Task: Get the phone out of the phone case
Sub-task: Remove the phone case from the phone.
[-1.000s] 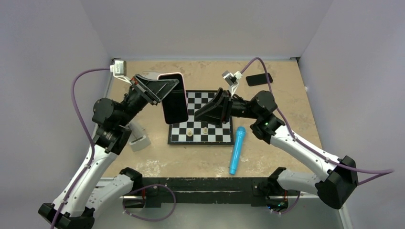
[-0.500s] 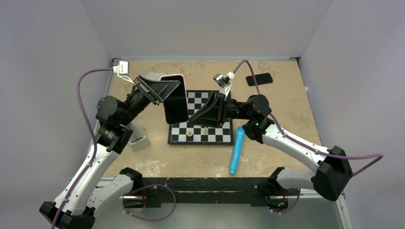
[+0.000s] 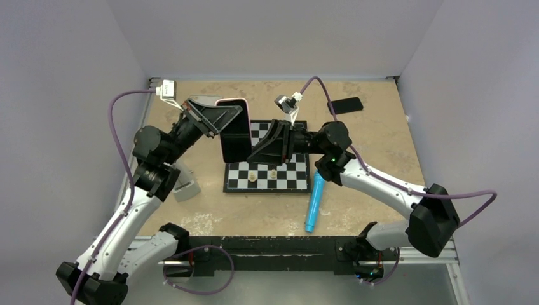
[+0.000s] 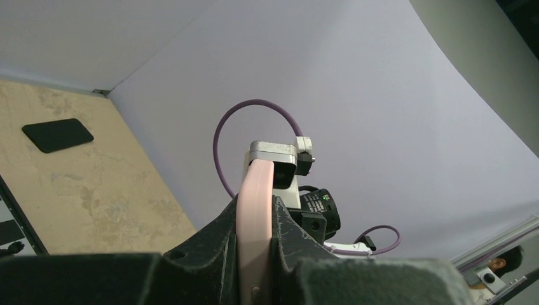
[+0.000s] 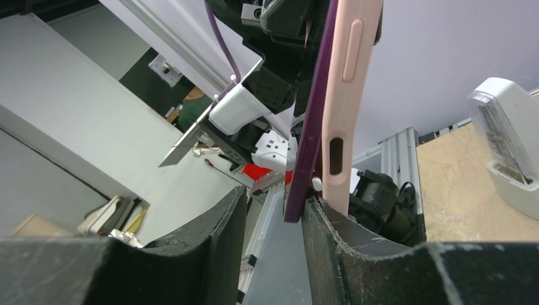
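The pink phone case (image 3: pixel 230 101) stands upright on edge above the chessboard, with the dark-screened phone (image 3: pixel 235 136) in it. My left gripper (image 3: pixel 222 121) is shut on the case's upper left side; in the left wrist view the pink case (image 4: pixel 255 216) is pinched between the jaws of that gripper (image 4: pixel 255 254). My right gripper (image 3: pixel 254 152) is open at the phone's lower right edge. In the right wrist view the purple phone (image 5: pixel 311 140) has parted a little from the pink case (image 5: pixel 346 95). Its lower corner lies inside my right gripper (image 5: pixel 274 210), against the right finger (image 5: pixel 330 222).
A chessboard (image 3: pixel 289 181) lies under the phone with two small pieces (image 3: pixel 253 176) on it. A blue marker (image 3: pixel 315 200) lies at its right edge. A black flat slab (image 3: pixel 346 105) rests at the back right, and a grey-white block (image 3: pixel 184 184) near the left arm.
The right arm has swung left, bringing its open jaws up to the phone's edge. The left arm has shifted slightly right with the case still held.
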Robot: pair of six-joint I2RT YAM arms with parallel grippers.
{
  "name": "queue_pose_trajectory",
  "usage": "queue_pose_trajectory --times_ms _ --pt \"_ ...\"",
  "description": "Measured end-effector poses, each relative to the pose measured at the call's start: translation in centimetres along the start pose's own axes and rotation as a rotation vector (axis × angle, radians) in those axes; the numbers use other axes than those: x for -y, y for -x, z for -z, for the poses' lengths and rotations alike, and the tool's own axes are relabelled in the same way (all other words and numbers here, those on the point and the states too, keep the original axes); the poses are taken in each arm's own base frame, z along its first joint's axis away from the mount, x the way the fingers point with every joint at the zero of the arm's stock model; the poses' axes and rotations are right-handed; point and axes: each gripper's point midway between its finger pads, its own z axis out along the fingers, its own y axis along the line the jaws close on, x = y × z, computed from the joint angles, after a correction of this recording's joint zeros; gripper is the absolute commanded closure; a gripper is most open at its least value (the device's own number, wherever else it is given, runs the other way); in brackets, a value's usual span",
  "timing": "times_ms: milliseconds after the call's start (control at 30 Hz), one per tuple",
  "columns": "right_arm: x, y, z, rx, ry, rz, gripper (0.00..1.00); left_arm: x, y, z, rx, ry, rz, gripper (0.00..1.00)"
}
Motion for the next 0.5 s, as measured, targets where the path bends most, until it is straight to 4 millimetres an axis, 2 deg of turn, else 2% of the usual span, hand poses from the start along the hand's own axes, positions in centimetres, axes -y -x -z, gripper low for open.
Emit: queue_pose_trajectory --times_ms 167,300,367,500 --pt "0.0 0.8 -1.0 -0.032 0.004 0.009 0.63 -0.2 -0.2 -0.5 -0.023 -0.018 0.018 1.0" --pt "0.8 1.1 -1.6 -0.065 -0.01 -0.013 0.73 -0.3 -0.8 -0.5 -0.056 -0.023 0.01 1.0" --pt "1.3 1.1 -1.7 -0.076 -0.015 -0.026 0.82 -0.5 -1.1 -0.3 -0.074 -0.016 -0.016 0.99" --pt "2.1 0.7 -1.9 -0.097 -0.014 -0.051 0.94 -0.5 -1.5 -0.1 -0.116 -0.004 -0.08 0.66"
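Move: The left hand holds the pink case near its far end, the phone's middle some 4 cm back from that hand and 4 cm below. From the right hand, fingers half open, the phone's middle is about 4 cm ahead, 4 cm left and 4 cm up, its purple near end already jutting out between the fingertips. The case lies just behind it, about 5 cm ahead, 4 cm left and 3 cm up. Leftward and a little forward, about 3 cm in all, the right hand moves in on the phone's near end, first rising slightly and then sinking again as its fingers close from about half open, pinching the bare phone edge and leaving the case outside the grip. The left hand keeps its hold on the case, easing down and to the right by some 1.5 cm and rolling a few degrees. ##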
